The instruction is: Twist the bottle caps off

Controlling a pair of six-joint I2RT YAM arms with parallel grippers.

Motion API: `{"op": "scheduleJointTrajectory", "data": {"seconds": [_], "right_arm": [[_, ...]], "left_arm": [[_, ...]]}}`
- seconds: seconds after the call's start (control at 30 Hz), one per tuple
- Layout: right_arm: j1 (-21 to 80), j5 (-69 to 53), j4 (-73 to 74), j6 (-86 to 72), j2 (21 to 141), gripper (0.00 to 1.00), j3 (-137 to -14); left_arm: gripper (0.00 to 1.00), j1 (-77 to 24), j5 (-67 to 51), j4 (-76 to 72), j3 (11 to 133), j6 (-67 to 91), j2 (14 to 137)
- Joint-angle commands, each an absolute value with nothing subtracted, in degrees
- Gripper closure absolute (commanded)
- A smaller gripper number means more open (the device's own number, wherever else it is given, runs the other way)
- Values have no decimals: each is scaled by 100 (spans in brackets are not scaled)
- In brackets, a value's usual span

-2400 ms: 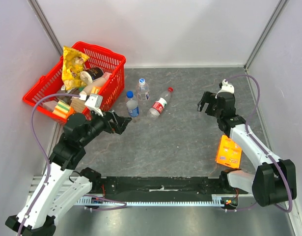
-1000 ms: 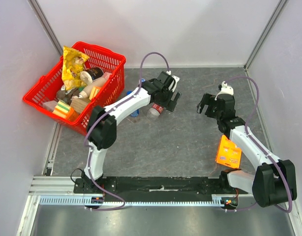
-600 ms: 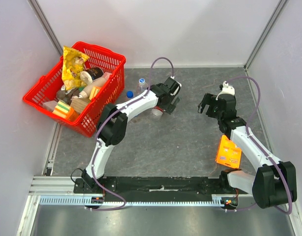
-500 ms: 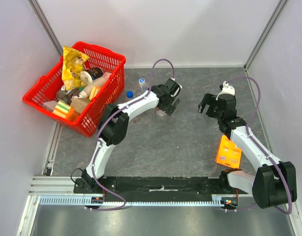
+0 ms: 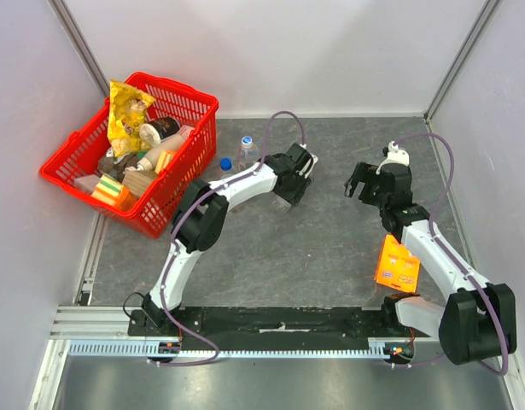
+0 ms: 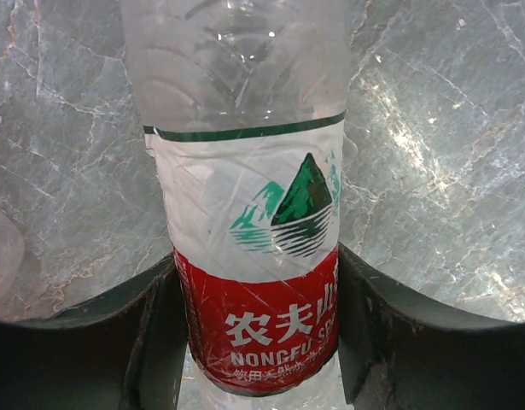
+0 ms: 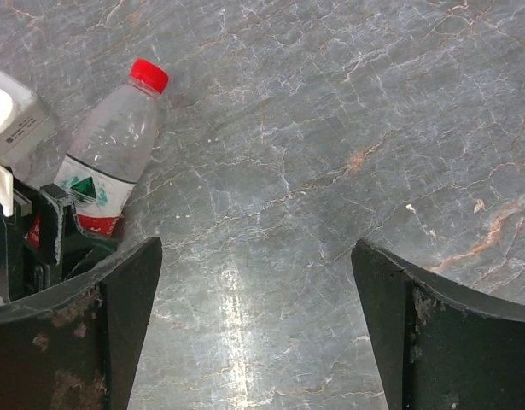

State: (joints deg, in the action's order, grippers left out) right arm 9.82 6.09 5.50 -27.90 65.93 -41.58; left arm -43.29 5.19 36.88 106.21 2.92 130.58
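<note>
The red-labelled bottle lies on the grey table, and my left gripper is shut on its labelled body, one finger pressed to each side. In the right wrist view the same bottle shows its red cap screwed on and pointing away from the left gripper. From above, the left gripper hides most of that bottle. A pale-labelled bottle stands upright behind the left arm, and the blue cap of another bottle shows beside it. My right gripper hovers open to the right, jaws wide over bare table.
A red basket full of snacks stands at the back left. An orange packet lies by the right arm. White walls close in the table at the back and on both sides.
My left arm swung from the basket side to the red-labelled bottle and its jaws closed on the bottle's body. The right arm stayed where it was.
</note>
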Motion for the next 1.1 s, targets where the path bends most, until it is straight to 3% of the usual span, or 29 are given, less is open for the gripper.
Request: {"op": "scheduleJointTrajectory", "data": {"seconds": [0.0, 0.3, 0.43, 0.8, 1.07], "right_arm": [[923, 598, 650, -2742, 6311, 2, -4297], [905, 18, 1054, -2733, 6179, 2, -5141], [923, -885, 1099, -2803, 6284, 2, -5571], [984, -2846, 354, -3443, 6503, 2, -5837], [2362, -3410, -1010, -4192, 7215, 2, -5528]], "left_arm": [[46, -4509, 255, 3305, 10188, 510, 12482], [47, -4518, 211, 3735, 9651, 457, 10707], [47, -4518, 176, 4051, 9405, 369, 9881], [44, -4509, -360, 4219, 7253, 896, 7210], [44, -4509, -984, 3516, 5504, 1765, 5671]]}}
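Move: The left hand grips the red-capped bottle low on its label, the bottle's middle about 3 cm ahead and 1 cm right. From the right hand, the red cap is the target, some 14 cm ahead, 10 cm left and 12 cm below. The standing bottle with the blue label is about 17 cm left of the left hand and 1 cm back; the clear bottle stands 13 cm left and 8 cm ahead of it. Left lifts the held bottle 17 cm, back and left; right, open, rises and swings 15 cm left towards the cap. ##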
